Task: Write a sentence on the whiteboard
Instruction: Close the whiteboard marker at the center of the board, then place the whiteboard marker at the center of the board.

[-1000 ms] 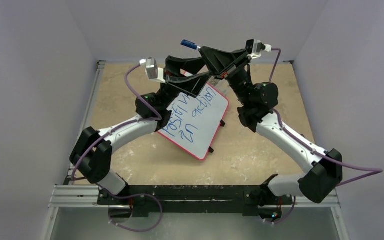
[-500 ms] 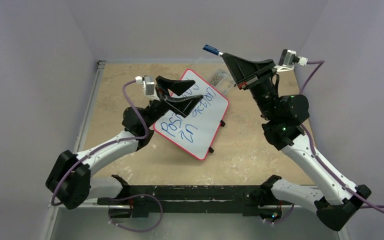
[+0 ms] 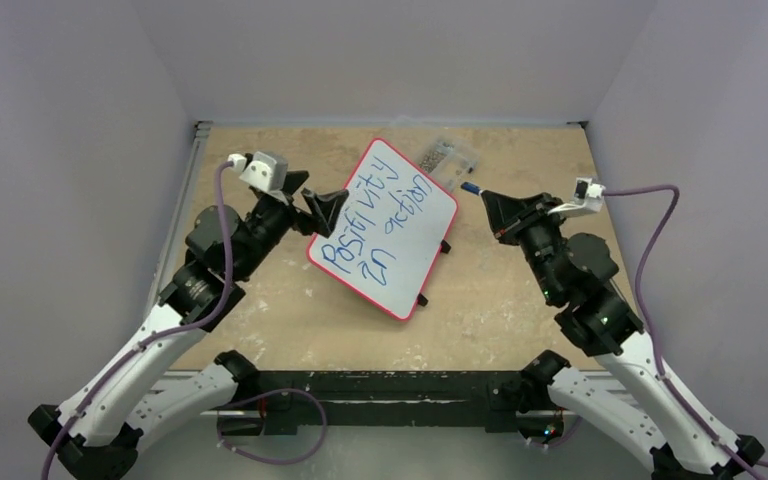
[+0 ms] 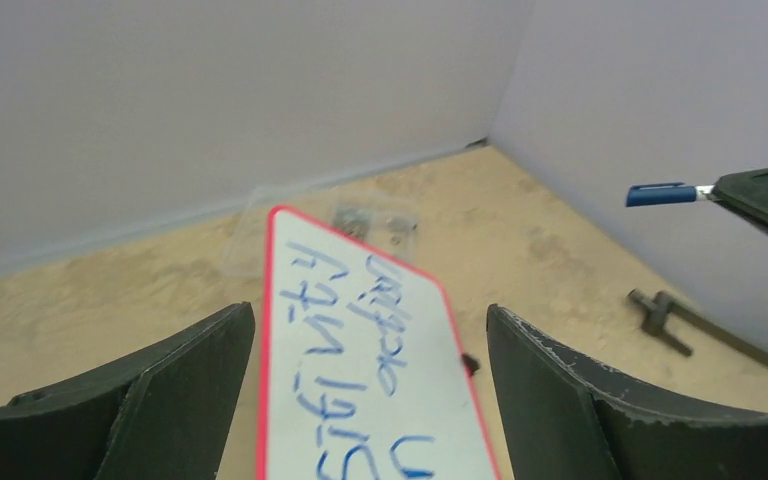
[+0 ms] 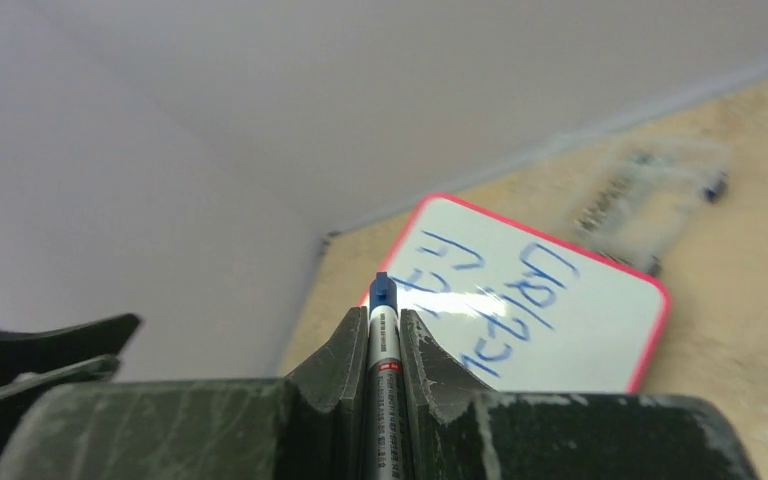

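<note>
The whiteboard (image 3: 385, 232), white with a thin red frame, lies tilted on the tan table with blue handwriting across it. It also shows as the whiteboard (image 4: 360, 380) in the left wrist view and the whiteboard (image 5: 560, 320) in the right wrist view. My left gripper (image 3: 326, 207) hovers high above the board (image 4: 370, 312)'s left edge, open and empty, its jaws standing wide apart. My right gripper (image 3: 490, 205) is off the board's right edge, shut on a blue marker (image 5: 383, 335). The marker's blue end (image 3: 470, 187) points toward the board.
A clear plastic box (image 3: 447, 157) with small dark parts sits behind the board's far corner. Two black clip feet (image 3: 445, 246) stick out from the board's right edge. A small dark bar (image 4: 680, 325) lies on the table to the right. Walls enclose the table.
Both arms have drawn back from over the board toward their own sides. The left gripper opened wider and moved left. The right gripper carried the marker right and lower.
</note>
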Motion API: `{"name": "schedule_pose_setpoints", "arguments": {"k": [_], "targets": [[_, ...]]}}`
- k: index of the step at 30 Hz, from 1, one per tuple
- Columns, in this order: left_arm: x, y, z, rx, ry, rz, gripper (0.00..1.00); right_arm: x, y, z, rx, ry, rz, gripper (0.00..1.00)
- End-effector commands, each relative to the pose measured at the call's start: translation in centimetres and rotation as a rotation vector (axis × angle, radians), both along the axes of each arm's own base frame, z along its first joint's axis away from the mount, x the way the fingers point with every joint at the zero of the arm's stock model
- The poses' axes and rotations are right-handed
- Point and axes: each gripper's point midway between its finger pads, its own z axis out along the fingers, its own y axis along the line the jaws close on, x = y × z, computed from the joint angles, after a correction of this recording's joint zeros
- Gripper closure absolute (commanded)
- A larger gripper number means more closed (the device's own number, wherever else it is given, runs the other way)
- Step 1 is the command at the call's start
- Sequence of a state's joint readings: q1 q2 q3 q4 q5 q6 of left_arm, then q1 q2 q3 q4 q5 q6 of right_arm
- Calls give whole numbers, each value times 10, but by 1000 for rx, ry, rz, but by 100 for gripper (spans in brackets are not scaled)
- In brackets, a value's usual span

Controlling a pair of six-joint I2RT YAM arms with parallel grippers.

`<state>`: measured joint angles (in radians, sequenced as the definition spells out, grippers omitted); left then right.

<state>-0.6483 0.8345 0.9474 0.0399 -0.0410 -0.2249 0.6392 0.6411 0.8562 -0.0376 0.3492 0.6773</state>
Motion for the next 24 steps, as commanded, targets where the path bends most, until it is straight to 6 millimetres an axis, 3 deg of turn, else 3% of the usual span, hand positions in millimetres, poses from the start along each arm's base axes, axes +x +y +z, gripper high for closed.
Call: {"name": "schedule_pose_setpoints", "arguments": {"k": [1,7,12,21,24], "targets": [[-9,56,-56,313,159,189,14,9,-20,-88,-185,311,-129,100],[-18,89,-78,437,157,281,13,4,-13,-156,-276,505,-103,100],[-17,91,-98,480,170,286,12,-11,-9,-200,-360,646,-44,100],[-18,87,-115,505,197,260,11,-38,5,-257,-532,884,123,100],[-19,88,-119,514,198,256,11,-39,5,-267,-575,956,127,100]]}}
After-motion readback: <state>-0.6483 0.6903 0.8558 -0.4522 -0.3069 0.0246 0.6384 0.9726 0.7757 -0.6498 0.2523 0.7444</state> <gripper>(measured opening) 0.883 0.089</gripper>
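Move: The right hand already holds the closed marker high up; the bare table spot it heads for lies about 37 cm below, 2 cm back and 3 cm to its left. At table height, the whiteboard's middle is some 10 cm ahead and 21 cm left of this hand, its near clip 4 cm back and 12 cm left, its far clip 8 cm ahead and 7 cm left. From the empty left hand the spot lies some 29 cm right, 3 cm back, 37 cm below. Right hand lowers held marker about 25 cm towards table, tipping some 50 degrees down; left hand sinks leftward. ##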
